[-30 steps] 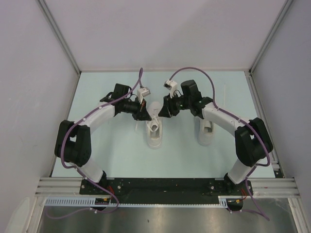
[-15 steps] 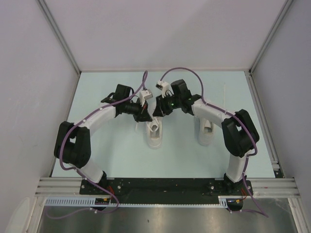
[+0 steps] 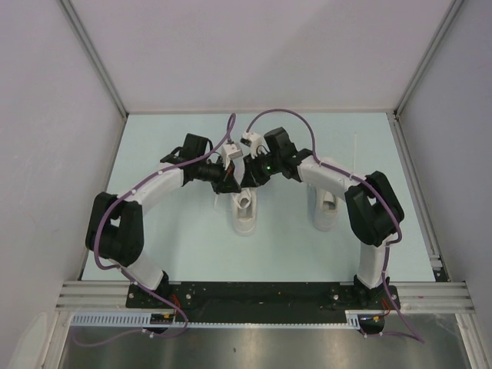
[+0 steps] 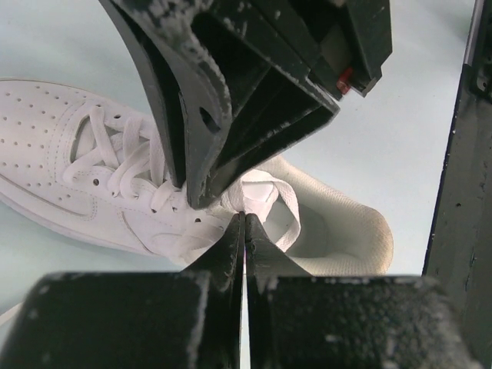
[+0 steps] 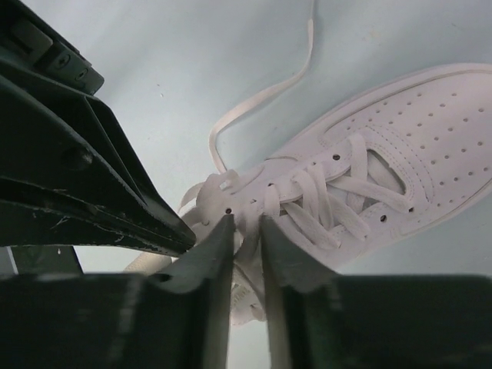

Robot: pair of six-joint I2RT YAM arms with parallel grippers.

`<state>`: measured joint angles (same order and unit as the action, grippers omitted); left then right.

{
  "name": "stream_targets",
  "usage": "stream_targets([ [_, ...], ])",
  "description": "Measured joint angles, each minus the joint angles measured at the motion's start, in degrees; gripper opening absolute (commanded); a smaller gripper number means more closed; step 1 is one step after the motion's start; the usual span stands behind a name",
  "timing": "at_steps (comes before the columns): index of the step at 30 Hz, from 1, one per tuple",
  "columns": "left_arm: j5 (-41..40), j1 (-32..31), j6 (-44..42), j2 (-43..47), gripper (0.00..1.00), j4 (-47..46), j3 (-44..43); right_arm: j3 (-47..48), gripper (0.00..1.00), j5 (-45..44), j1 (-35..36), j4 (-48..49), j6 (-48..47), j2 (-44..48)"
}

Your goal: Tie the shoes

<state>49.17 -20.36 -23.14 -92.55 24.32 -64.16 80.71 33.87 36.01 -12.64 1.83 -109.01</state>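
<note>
Two white sneakers stand on the pale blue table: the left shoe [image 3: 246, 219] and the right shoe [image 3: 326, 211]. Both grippers meet over the left shoe's laces. My left gripper [image 3: 231, 183] has its jaws pressed together at a white lace loop [image 4: 269, 198] by the tongue, and seems to pinch it. My right gripper [image 3: 247, 180] is closing on a lace [image 5: 247, 231] at the top eyelets, jaws a lace-width apart. The left shoe also shows in the left wrist view [image 4: 69, 161] and the right wrist view [image 5: 400, 161]. The grippers hide the shoe's toe from above.
A loose lace end [image 5: 261, 96] trails from the left shoe over the table. A thin lace [image 3: 355, 154] lies beyond the right shoe. The right gripper's fingers [image 4: 231, 100] hang close over the left gripper. White walls with metal posts enclose the table.
My right arm has edged slightly left and lowered its gripper beside the left gripper over the laces. My left gripper has stayed almost in place.
</note>
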Motion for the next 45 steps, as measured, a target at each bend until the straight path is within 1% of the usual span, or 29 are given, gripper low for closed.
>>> stream_targets([
  [2, 0.00, 0.00, -0.07, 0.00, 0.00, 0.02, -0.02, 0.11, 0.07, 0.26, 0.04, -0.37, -0.33, 0.00],
  [3, -0.04, -0.04, -0.07, 0.00, 0.00, 0.04, -0.02, 0.13, 0.02, 0.46, 0.04, -0.44, -0.33, 0.00],
  [4, -0.09, -0.04, -0.11, 0.00, 0.00, 0.07, 0.00, 0.17, 0.00, 0.52, 0.04, -0.44, -0.37, 0.00],
  [11, -0.09, -0.04, -0.59, 0.02, 0.00, 0.20, 0.00, 0.22, 0.00, 1.03, -0.92, 0.44, 1.29, 0.09],
  [18, -0.37, -0.11, -0.98, 0.31, 0.00, 0.22, 0.11, 0.22, 0.00, 1.64, -4.04, 2.36, 5.38, 1.42],
  [20, -0.37, -0.11, -1.01, 0.33, 0.00, 0.22, 0.13, 0.22, 0.03, 1.95, -4.70, 2.75, 6.23, 1.81],
  [21, -0.39, -0.11, -1.07, 0.33, 0.00, 0.22, 0.13, 0.22, 0.00, 2.23, -4.90, 2.95, 6.60, 1.97],
  [29, -0.44, -0.11, -1.49, 0.42, 0.00, 0.26, 0.20, 0.22, 0.00, 3.26, -5.18, 3.63, 8.46, 2.01],
  [33, -0.68, -0.11, -2.56, 0.74, 0.01, 0.46, 0.35, 0.22, 0.00, 3.45, -7.61, 3.78, 9.20, 2.75],
  [36, -1.05, -0.11, -3.98, 1.38, 0.07, 0.55, 0.66, 0.22, 0.00, 4.07, -10.25, 3.82, 9.86, 4.07],
  [37, -1.11, -0.11, -4.37, 1.62, 0.14, 0.76, 0.68, 0.22, 0.00, 4.15, -11.39, 3.78, 10.01, 4.48],
  [39, -1.01, -0.09, -4.92, 2.10, 0.25, 1.62, 0.68, 0.22, 0.00, 4.44, -13.07, 3.50, 10.03, 5.42],
  [40, -0.83, 0.31, -5.11, 2.36, 0.34, 2.01, 0.68, 0.22, 0.00, 4.57, -13.60, 3.23, 9.99, 5.86],
  [43, -0.20, 1.73, -5.75, 3.41, 0.40, 2.91, 0.68, 0.22, 0.00, 5.25, -13.77, 2.45, 9.75, 6.73],
  [45, -0.31, 3.28, -8.83, 4.46, 0.42, 4.28, 0.70, 0.22, 0.00, 5.92, -13.55, 1.79, 9.51, 6.93],
])
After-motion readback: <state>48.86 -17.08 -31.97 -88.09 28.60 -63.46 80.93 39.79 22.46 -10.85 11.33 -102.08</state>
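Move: The right gripper is already at the lace it is to pinch, which lies between its half-shut fingers. The left gripper, shut on the lace at the knot, has that pinch spot some 4 cm to its right and 2 cm ahead. From the right hand, the middle of the shoe under them is about 5 cm back, 1 cm left and 5 cm lower, and the lace loop over its opening is roughly 6 cm back, 1 cm left and 2 cm lower. Shut the right fingers on the lace, then draw it away from the shoe to the right, up and forward, some 12 cm in all, pausing partway and turning the wrist roughly 15 degrees clockwise. Keep the left gripper clamped in place as the anchor until the right is well out, then open it, let its lace go and ease about 3 cm left and slightly up. ##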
